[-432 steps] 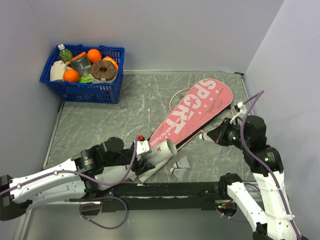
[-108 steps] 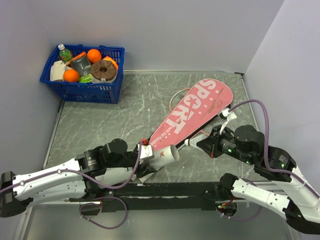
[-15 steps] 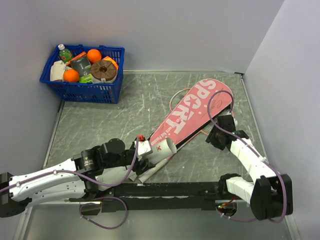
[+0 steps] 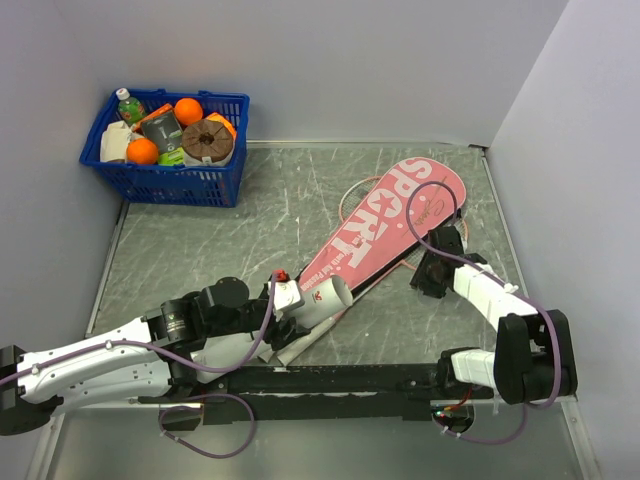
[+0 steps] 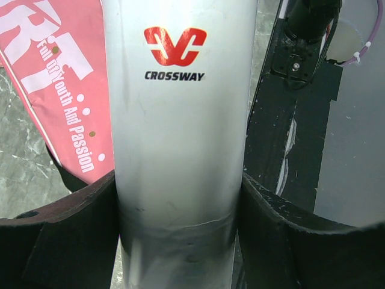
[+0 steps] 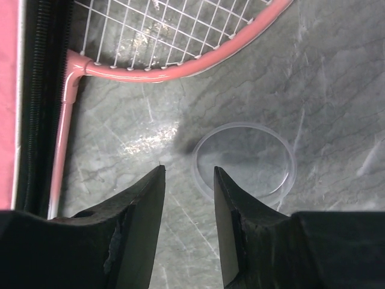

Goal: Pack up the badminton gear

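My left gripper is shut on a white tube and holds it slanted above the narrow end of the pink "SPORT" racket bag. In the left wrist view the tube, marked CROSSWAY, fills the space between both pads. My right gripper points down at the table beside the bag's right edge. It is open, with the left rim of a clear round lid lying just under its tips. A pink racket head pokes out from under the bag.
A blue basket of groceries stands at the back left corner. Another racket hoop shows at the bag's left edge, and whitish handles lie under the left gripper. The black mounting bar runs along the near edge.
The right arm has folded back toward its base and its gripper now hangs over the lid. The shuttlecocks seen earlier no longer show. The left arm and tube have barely moved.
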`<state>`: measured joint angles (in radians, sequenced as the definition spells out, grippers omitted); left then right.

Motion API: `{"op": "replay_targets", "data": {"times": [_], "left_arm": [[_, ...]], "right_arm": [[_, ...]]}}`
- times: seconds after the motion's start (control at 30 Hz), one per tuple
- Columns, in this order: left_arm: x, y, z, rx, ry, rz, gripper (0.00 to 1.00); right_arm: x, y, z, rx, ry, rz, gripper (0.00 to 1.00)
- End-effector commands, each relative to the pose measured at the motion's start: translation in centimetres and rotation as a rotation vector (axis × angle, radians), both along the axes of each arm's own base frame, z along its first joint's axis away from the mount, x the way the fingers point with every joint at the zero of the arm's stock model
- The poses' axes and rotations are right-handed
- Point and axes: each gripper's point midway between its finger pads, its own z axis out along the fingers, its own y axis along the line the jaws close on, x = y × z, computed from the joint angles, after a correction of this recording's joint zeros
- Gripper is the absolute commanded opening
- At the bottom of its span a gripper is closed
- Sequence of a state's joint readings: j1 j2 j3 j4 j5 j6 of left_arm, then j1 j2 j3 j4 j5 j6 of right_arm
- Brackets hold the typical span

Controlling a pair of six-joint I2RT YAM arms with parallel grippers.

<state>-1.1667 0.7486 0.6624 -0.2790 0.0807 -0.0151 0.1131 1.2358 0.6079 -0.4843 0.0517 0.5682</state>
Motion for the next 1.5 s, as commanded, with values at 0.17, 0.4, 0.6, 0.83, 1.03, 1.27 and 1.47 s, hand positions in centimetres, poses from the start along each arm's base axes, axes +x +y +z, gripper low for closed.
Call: {"op": "replay_targets", "data": {"times": [0.17, 0.4, 0.6, 0.83, 1.03, 1.27, 1.47], "left_arm": [[0.1, -0.4, 3.5, -0.094, -0.034, 0.004, 0.01], [0.0, -0.3, 3.6, -0.097, -0.033, 0.003, 0.01], [0.0, -0.3, 3.6, -0.098, -0.034, 0.001, 0.01], [0.1, -0.3, 3.4, -0.091, -0.033, 0.002, 0.01], [0.2, -0.4, 3.3, -0.086, -0.032, 0.005, 0.01], [0.3, -0.7, 2.7, -0.070, -0.028, 0.006, 0.01], [0.2, -1.0, 2.3, -0.058, -0.021, -0.008, 0.01]], "right_arm": [[1.3, -0.4, 0.0, -0.018, -0.016, -0.002, 0.42], [1.6, -0.2, -0.5, -0.013, 0.010, 0.001, 0.34], [1.7, -0.1, -0.6, -0.010, 0.012, 0.000, 0.24], [1.6, 0.0, -0.6, -0.005, 0.013, 0.012, 0.06], [1.6, -0.1, 0.3, -0.011, -0.013, 0.021, 0.01], [0.8, 2.2, 4.1, 0.111, -0.107, 0.086, 0.00], [-0.6, 4.7, 10.5, 0.210, -0.300, 0.219, 0.00]]}}
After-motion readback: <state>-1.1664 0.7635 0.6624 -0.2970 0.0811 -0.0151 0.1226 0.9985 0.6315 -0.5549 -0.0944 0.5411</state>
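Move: The clear lid lies flat on the table just under my open right fingers: its middle is about 3 cm to the right, 1 cm ahead and 2 cm down, so its left rim is between the tips. The racket head is some 12 cm ahead and 4 cm right, and the pink bag's middle 14 cm ahead and 11 cm left. From my left hand, the lid is about 36 cm right, 15 cm ahead and 20 cm below. With my right hand I sink a last 1 cm or so, one finger either side of the lid's left rim, then shut the fingers fully at the table and pinch that thin rim. Then I lift away quickly, about 6 cm up and 2 cm left, the fingers swinging roughly 10 degrees forward out of their steep downward slant. ##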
